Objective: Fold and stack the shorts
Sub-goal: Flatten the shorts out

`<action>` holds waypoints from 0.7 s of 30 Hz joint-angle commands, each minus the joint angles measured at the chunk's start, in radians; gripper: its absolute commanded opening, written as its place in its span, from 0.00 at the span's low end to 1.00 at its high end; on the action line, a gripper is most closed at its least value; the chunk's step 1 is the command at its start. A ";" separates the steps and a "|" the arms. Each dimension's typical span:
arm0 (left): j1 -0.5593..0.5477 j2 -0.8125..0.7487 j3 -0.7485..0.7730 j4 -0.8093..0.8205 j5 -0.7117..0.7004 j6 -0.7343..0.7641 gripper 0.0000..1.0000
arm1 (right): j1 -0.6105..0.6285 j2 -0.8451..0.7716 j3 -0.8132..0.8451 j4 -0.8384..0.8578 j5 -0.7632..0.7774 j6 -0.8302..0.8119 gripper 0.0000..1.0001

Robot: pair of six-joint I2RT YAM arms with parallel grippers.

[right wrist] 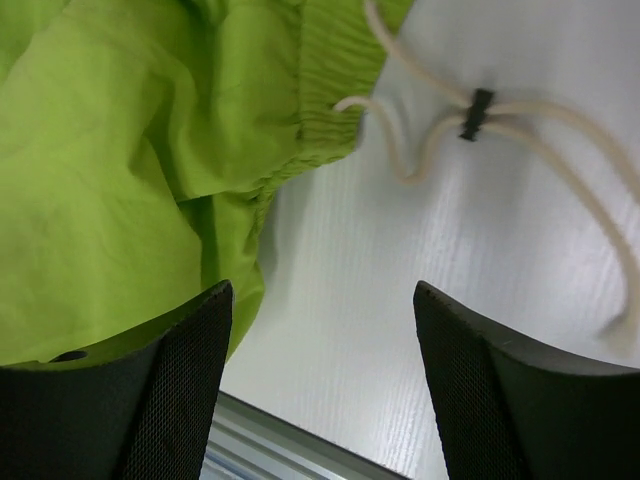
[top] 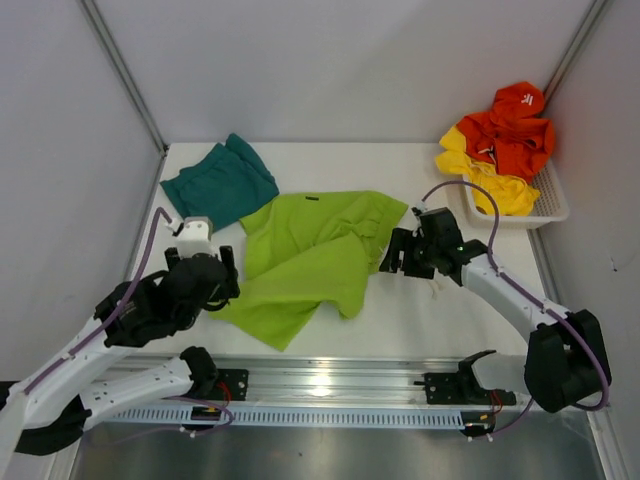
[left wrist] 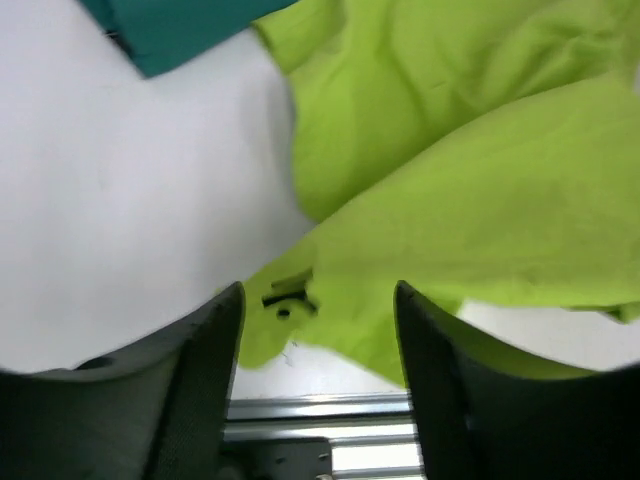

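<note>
The lime green shorts point(top: 315, 262) lie spread and rumpled in the middle of the table, partly folded over themselves. The teal shorts point(top: 220, 182) lie folded at the back left. My left gripper point(top: 226, 272) hovers at the green shorts' left edge. In the left wrist view it point(left wrist: 318, 290) is open, with the green fabric point(left wrist: 470, 180) below and beyond its fingers. My right gripper point(top: 393, 254) hangs at the shorts' right edge, open point(right wrist: 322, 287) over bare table beside the elastic waistband point(right wrist: 325, 90). A cream drawstring point(right wrist: 470, 110) with a black toggle lies loose on the table.
A white plastic basket point(top: 553, 205) at the back right holds orange point(top: 512, 125) and yellow point(top: 490, 178) garments. A metal rail point(top: 330, 385) runs along the near table edge. White walls enclose the table at the back and sides.
</note>
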 commanded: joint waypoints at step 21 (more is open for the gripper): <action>-0.395 0.362 -0.149 0.442 0.131 0.286 0.99 | 0.216 0.422 0.093 0.345 0.084 0.133 0.17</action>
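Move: For my right hand, the rumpled edge of the lime shorts that I pinch next lies about 8 cm left, 1 cm ahead and 8 cm below; the waistband corner is some 16 cm ahead and 3 cm right, the drawstring 2 cm back and 8 cm right. My left hand has the shorts' sagging near fold about 22 cm right, 3 cm ahead and 24 cm down, with the leg hem almost straight underneath, 2 cm back and 1 cm right. I bring my right hand left and down, about 8 cm and 7 cm, onto the rumpled edge of the shorts and start closing its fingers there, pinching cloth. My left hand opens wide, drifts a couple of centimetres left, then sweeps some 16 cm right over the shorts towards the sagging fold, sinking about 7 cm and turning roughly 30 degrees clockwise, with nothing in its fingers. ##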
